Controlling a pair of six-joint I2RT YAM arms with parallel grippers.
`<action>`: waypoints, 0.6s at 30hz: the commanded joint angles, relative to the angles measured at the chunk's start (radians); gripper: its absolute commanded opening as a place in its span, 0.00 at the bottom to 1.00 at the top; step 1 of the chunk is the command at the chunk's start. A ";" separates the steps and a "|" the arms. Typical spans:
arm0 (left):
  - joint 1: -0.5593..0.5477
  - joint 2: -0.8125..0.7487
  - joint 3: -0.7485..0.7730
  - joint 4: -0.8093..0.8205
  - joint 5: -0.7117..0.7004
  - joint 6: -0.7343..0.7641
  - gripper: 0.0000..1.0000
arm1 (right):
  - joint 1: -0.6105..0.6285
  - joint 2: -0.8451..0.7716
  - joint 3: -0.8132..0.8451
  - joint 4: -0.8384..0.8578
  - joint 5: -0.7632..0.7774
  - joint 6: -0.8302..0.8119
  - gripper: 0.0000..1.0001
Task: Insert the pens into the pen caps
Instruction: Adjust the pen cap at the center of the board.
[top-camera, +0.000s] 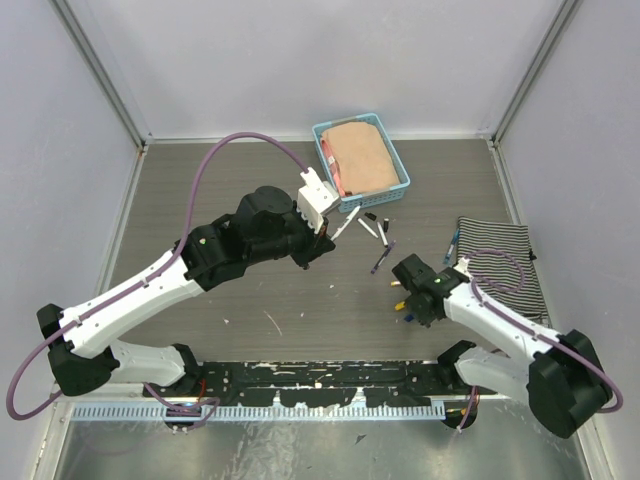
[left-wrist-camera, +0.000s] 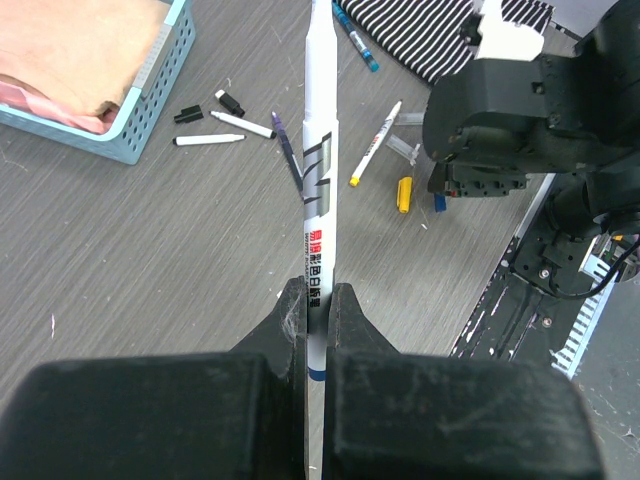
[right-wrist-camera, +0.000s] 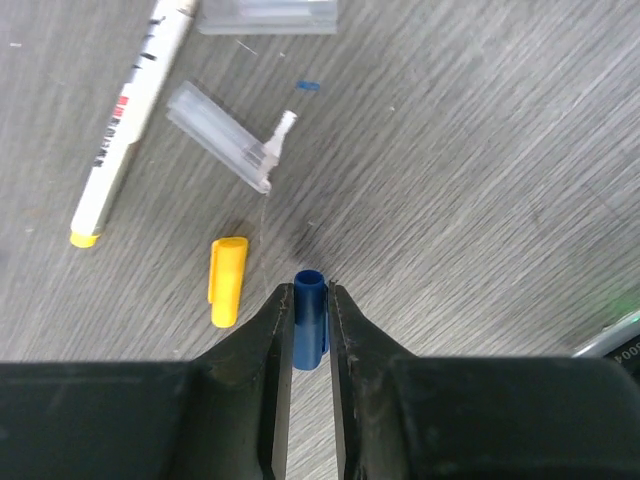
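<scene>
My left gripper (left-wrist-camera: 317, 300) is shut on a white pen (left-wrist-camera: 320, 150) with printed lettering, whose tip points away above the table. In the top view that gripper (top-camera: 322, 240) hangs near the blue basket. My right gripper (right-wrist-camera: 310, 300) sits low on the table, its fingers closed against both sides of a dark blue pen cap (right-wrist-camera: 310, 315). A yellow pen cap (right-wrist-camera: 227, 280) lies just left of it. A white pen with a yellow end (right-wrist-camera: 125, 130) and a clear cap (right-wrist-camera: 225, 137) lie farther off. More pens (left-wrist-camera: 210, 140) and black caps (left-wrist-camera: 188, 114) lie by the basket.
A blue basket (top-camera: 325, 150) holding a tan cloth stands at the back centre. A striped cloth (top-camera: 500, 260) lies at the right with a blue pen (left-wrist-camera: 357, 40) at its edge. Loose pens (top-camera: 384, 255) are scattered between the two arms.
</scene>
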 joint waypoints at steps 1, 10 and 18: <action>-0.002 -0.001 0.036 -0.003 -0.001 0.009 0.00 | 0.005 -0.105 0.058 -0.026 0.082 -0.121 0.12; 0.010 -0.047 0.003 0.034 -0.093 -0.008 0.00 | 0.008 -0.270 0.058 0.243 -0.095 -0.608 0.16; 0.046 -0.078 -0.010 0.047 -0.140 -0.019 0.00 | 0.163 0.003 0.169 0.341 -0.168 -0.784 0.15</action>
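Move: Already pinched in the right fingers just off the board, the blue cap is bound for the bare middle of the board, roughly 18 cm left and 6 ahead. The yellow cap lies about 3 cm ahead and 1 left of this hand, the clear cap 4 ahead and 3 right, the yellow-ended pen 9 ahead and 2 right. From the left hand, still holding its white pen, the blue cap is some 19 cm right, 4 back and 28 below. Swinging up and leftwards with the blue cap kept in its grip, the right hand climbs about 6 cm, then levels off as it sweeps some 6 cm left and 4 forward past the yellow cap towards the board's middle. Its wrist turns nearly 40 degrees counter-clockwise on the way, the fingers also tilting more forward. The left hand, gripping the white pen, eases 3 to 4 cm left, forward and up. ##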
